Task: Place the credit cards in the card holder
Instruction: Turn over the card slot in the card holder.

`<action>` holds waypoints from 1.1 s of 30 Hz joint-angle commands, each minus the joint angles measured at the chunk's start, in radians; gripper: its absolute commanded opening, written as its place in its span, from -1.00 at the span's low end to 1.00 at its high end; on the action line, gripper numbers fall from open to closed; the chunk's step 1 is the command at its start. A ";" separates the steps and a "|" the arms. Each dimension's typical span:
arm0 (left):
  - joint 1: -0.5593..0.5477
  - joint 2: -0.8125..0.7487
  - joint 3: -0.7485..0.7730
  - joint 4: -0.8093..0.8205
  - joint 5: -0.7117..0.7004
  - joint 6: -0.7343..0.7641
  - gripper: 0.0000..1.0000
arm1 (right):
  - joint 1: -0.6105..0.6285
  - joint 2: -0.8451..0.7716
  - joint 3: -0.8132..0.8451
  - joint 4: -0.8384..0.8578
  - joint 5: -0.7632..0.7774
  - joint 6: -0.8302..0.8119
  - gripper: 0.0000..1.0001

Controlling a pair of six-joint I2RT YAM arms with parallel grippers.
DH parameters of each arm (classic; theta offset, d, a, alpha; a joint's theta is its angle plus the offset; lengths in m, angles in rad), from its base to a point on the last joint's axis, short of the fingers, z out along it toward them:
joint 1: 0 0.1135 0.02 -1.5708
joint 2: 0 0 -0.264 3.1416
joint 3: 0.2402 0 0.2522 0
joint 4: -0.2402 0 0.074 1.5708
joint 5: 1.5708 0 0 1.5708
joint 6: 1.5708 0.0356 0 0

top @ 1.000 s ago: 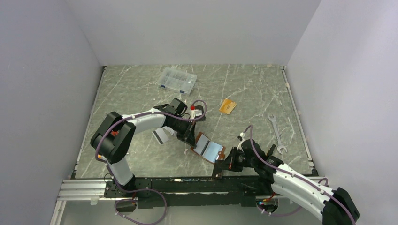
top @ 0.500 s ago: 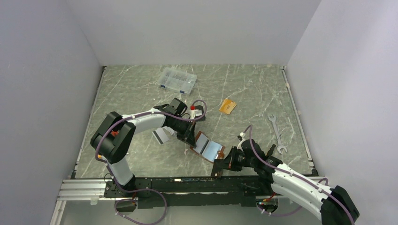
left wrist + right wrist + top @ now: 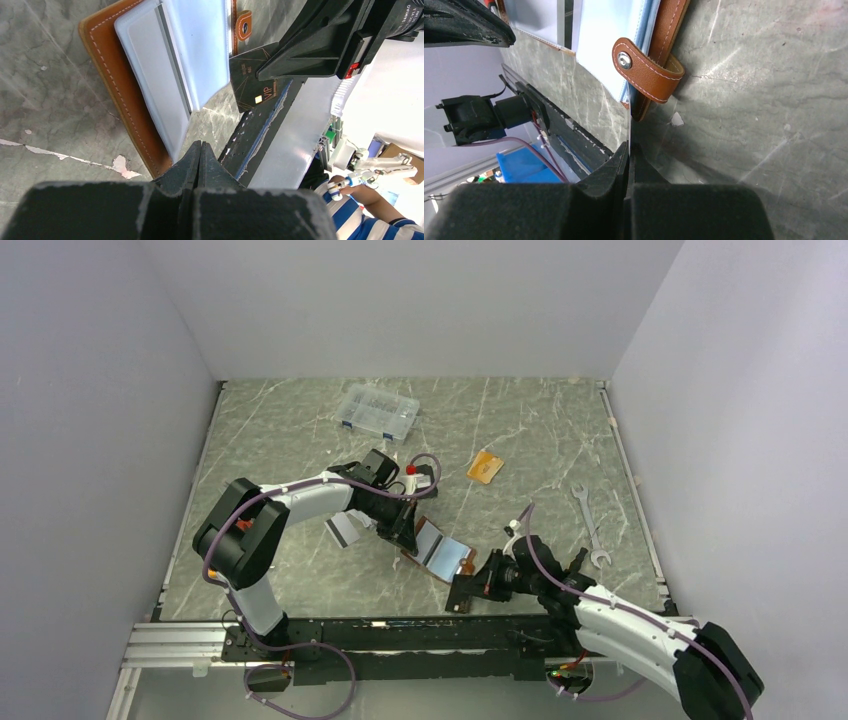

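The brown card holder (image 3: 445, 552) lies open near the table's front, its clear sleeves (image 3: 195, 55) facing up. My left gripper (image 3: 405, 538) is shut, and its tips (image 3: 200, 146) rest at the holder's left leather edge (image 3: 125, 100) with nothing seen between them. My right gripper (image 3: 478, 585) is shut on a dark credit card (image 3: 248, 82) with gold lettering. That card shows edge-on (image 3: 629, 131) just before the holder's snap strap (image 3: 649, 75). A silver-grey card (image 3: 342, 530) lies to the left of my left gripper. An orange card (image 3: 485, 467) lies further back.
A clear compartment box (image 3: 377, 412) stands at the back. A wrench (image 3: 590, 525) lies to the right. The black front rail (image 3: 400, 625) runs just below the holder and the right gripper. White walls close in the table on three sides.
My right gripper has moved only a little with the dark card. The holder has shifted slightly. My left arm has hardly moved.
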 commanded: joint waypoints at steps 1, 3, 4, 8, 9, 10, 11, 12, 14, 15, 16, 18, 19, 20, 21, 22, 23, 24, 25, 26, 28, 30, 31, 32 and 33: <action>-0.010 -0.039 0.023 -0.001 0.007 0.019 -1.00 | -0.008 0.021 -0.020 0.080 0.018 -0.006 -1.00; -0.012 -0.038 0.023 -0.001 0.006 0.021 -1.00 | -0.010 0.009 -0.011 0.086 0.026 -0.017 -1.00; -0.014 -0.037 0.025 -0.002 0.007 0.020 -1.00 | -0.009 0.002 -0.005 0.088 0.034 -0.024 -1.00; -0.021 -0.036 0.027 -0.002 0.013 0.022 -1.00 | -0.011 0.000 0.025 0.100 0.055 -0.061 -1.00; -0.022 -0.036 0.027 -0.002 0.014 0.022 -1.00 | -0.012 0.011 0.034 0.106 0.058 -0.070 -1.00; -0.023 -0.036 0.028 -0.001 0.014 0.023 -1.00 | -0.012 0.024 0.037 0.119 0.056 -0.078 -1.00; -0.023 -0.036 0.029 -0.002 0.015 0.023 -1.00 | -0.014 0.039 0.042 0.129 0.057 -0.082 -1.00; -0.022 -0.035 0.031 -0.005 0.015 0.025 -1.00 | -0.015 0.054 0.045 0.144 0.054 -0.088 -1.00; -0.024 -0.035 0.033 -0.007 0.016 0.027 -1.00 | -0.016 0.088 0.047 0.172 0.050 -0.092 -1.00; -0.023 -0.035 0.033 -0.007 0.018 0.027 -1.00 | -0.015 0.099 0.048 0.186 0.048 -0.095 -1.00; -0.024 -0.035 0.032 -0.007 0.019 0.026 -1.00 | -0.016 0.112 0.050 0.201 0.046 -0.097 -1.00; -0.025 -0.033 0.034 -0.006 0.020 0.027 -1.00 | -0.015 0.130 0.061 0.222 0.043 -0.107 -1.00; -0.025 -0.033 0.034 -0.005 0.023 0.027 -1.00 | -0.016 0.137 0.069 0.231 0.045 -0.113 -1.00; -0.025 -0.032 0.035 -0.004 0.027 0.026 -1.00 | -0.016 0.140 0.078 0.239 0.047 -0.120 -1.00; -0.026 -0.032 0.037 -0.003 0.031 0.024 -1.00 | -0.017 0.143 0.089 0.245 0.049 -0.130 -1.00; -0.025 -0.032 0.039 -0.003 0.033 0.023 -1.00 | -0.015 0.147 0.098 0.250 0.053 -0.142 -1.00; -0.026 -0.030 0.041 -0.002 0.038 0.022 -1.00 | -0.016 0.151 0.110 0.252 0.058 -0.151 -1.00; -0.027 -0.029 0.041 -0.001 0.045 0.020 -1.00 | -0.016 0.158 0.124 0.255 0.063 -0.163 -1.00; -0.026 -0.028 0.041 0.000 0.051 0.020 -1.00 | -0.017 0.167 0.134 0.260 0.067 -0.170 -1.00; -0.027 -0.028 0.040 0.002 0.053 0.019 -1.00 | -0.016 0.179 0.144 0.267 0.066 -0.175 -1.00; -0.026 -0.029 0.041 0.003 0.057 0.020 -1.00 | -0.015 0.217 0.163 0.275 0.064 -0.188 -1.00; -0.027 -0.029 0.043 0.002 0.068 0.021 -1.00 | -0.015 0.255 0.174 0.297 0.058 -0.191 -1.00; -0.027 -0.029 0.043 0.002 0.074 0.019 -1.00 | -0.015 0.274 0.178 0.310 0.056 -0.193 -1.00; -0.027 -0.029 0.044 0.004 0.082 0.017 -1.00 | -0.016 0.287 0.181 0.321 0.054 -0.193 -1.00; -0.027 -0.029 0.044 0.007 0.093 0.015 -1.00 | -0.016 0.299 0.186 0.324 0.055 -0.198 -1.00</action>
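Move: The right hand, already gripping the black VIP card, has the card's edge at the near edge of the right-hand clear slot page; that page's middle lies about 6 cm ahead, 4 cm left and 2 cm below. The leather strap is some 4 cm ahead and 1 cm left of the hand, the left slot page about 9 cm ahead and 9 cm left. From the left hand the right-hand slot page lies 8 cm to the right, 1 cm back and roughly 6 cm lower. The black card's edge catches under the free edge of the right-hand slot page and levers it up and over towards the left page. The right hand goes about 5.5 cm forward, some 3 cm left and 3.5 cm up, slowly at first, then faster with most of the rise late; its fingertips tilt up about 15 degrees and keep their hold on the card. ##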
